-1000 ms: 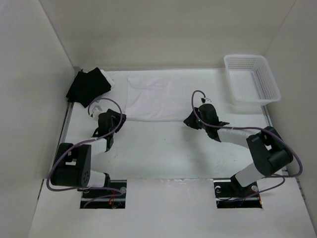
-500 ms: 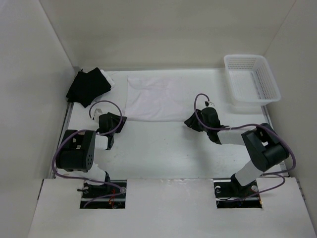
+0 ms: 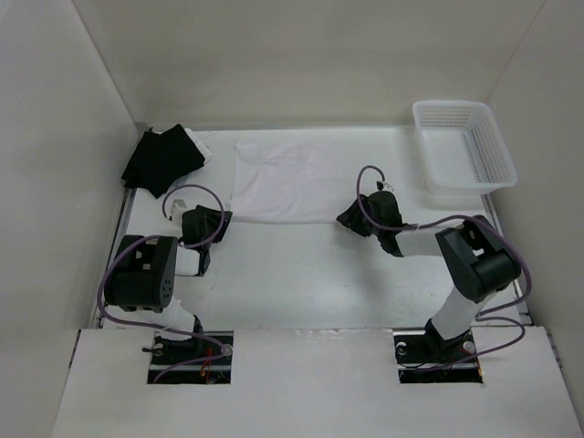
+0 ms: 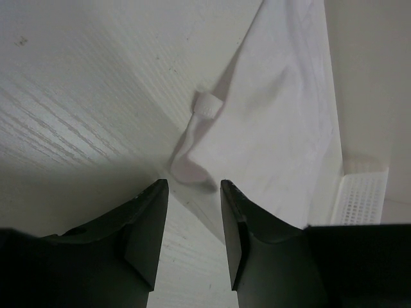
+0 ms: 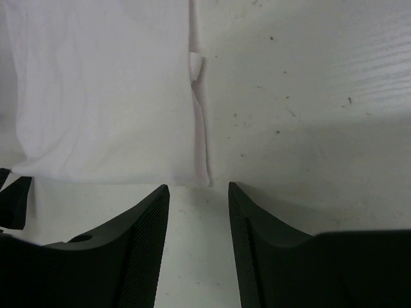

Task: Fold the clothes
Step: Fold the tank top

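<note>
The clothes are one white garment [image 3: 292, 181] lying flat at the back middle of the table. My left gripper [image 3: 227, 218] sits low at its front left corner, jaws open. In the left wrist view the curled corner [image 4: 191, 165] lies just beyond the left gripper [image 4: 193, 187], with nothing between the fingers. My right gripper [image 3: 346, 220] is at the front right corner, also open. The right wrist view shows the garment's hem corner [image 5: 203, 174] just ahead of the right gripper [image 5: 198, 188], not touching it.
A black cloth pile with a white piece [image 3: 162, 157] lies at the back left corner. A white mesh basket [image 3: 464, 151] stands at the back right, and also shows in the left wrist view as the basket [image 4: 361, 196]. White walls enclose the table.
The right jaws have opened partway. The left arm's elbow has swung slightly forward. Both grippers stay at the garment's front corners, and the garment has barely shifted.
</note>
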Robot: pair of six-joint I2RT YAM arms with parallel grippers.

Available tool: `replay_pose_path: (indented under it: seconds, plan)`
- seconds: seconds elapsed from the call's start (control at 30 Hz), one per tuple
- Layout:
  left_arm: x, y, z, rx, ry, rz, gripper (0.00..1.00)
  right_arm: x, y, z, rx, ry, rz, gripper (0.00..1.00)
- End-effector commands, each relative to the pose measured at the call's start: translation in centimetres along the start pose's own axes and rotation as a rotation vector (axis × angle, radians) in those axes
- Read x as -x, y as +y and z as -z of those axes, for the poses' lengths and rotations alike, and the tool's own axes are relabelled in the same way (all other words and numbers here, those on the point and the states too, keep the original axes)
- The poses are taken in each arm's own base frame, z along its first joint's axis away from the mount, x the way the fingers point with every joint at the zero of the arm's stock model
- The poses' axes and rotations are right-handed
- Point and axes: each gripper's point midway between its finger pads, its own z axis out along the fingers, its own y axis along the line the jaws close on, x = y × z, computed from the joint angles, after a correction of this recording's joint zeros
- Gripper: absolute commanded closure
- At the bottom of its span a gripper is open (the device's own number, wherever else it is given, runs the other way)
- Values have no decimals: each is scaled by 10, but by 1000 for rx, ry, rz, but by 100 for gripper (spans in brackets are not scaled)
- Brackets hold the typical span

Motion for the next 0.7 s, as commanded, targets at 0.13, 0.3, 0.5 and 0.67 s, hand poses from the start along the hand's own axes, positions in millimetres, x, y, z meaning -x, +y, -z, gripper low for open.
replay_pose_path:
  seconds: [0.13, 0.3, 0.5, 0.67]
  plan:
    - [3, -4, -5, -36, -16, 23, 72, 20, 25, -13, 77, -41, -26, 59]
    - [-3, 1, -7, -25, 4, 21, 77, 18, 22, -18, 68, -33, -30, 66]
    - [-4, 2, -8, -27, 12, 27, 88, 14, 25, -21, 85, -8, -44, 70]
    - [-3, 5, -9, -18, 12, 29, 93, 19, 22, -25, 87, -20, -66, 87]
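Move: Just below and barely ahead of the left fingers, about 1 cm out and 2 cm down, lies the tank top's near left corner; the black clothes are some 15 cm farther out and 15 cm to the left of that hand. From the right hand, the near right corner is about 2 cm ahead, 1 cm left and 1 cm down, while the white basket stands roughly 18 cm farther out and 29 cm to the right. Closing both half-open grippers on the tank top's two near corners, the left hand sinks about 1.5 cm almost straight down and pinches its corner. The right hand slides in about 2 cm, forward and to the left, dipping slightly as its fingers narrow onto the other corner, both keeping their slanted pose. ##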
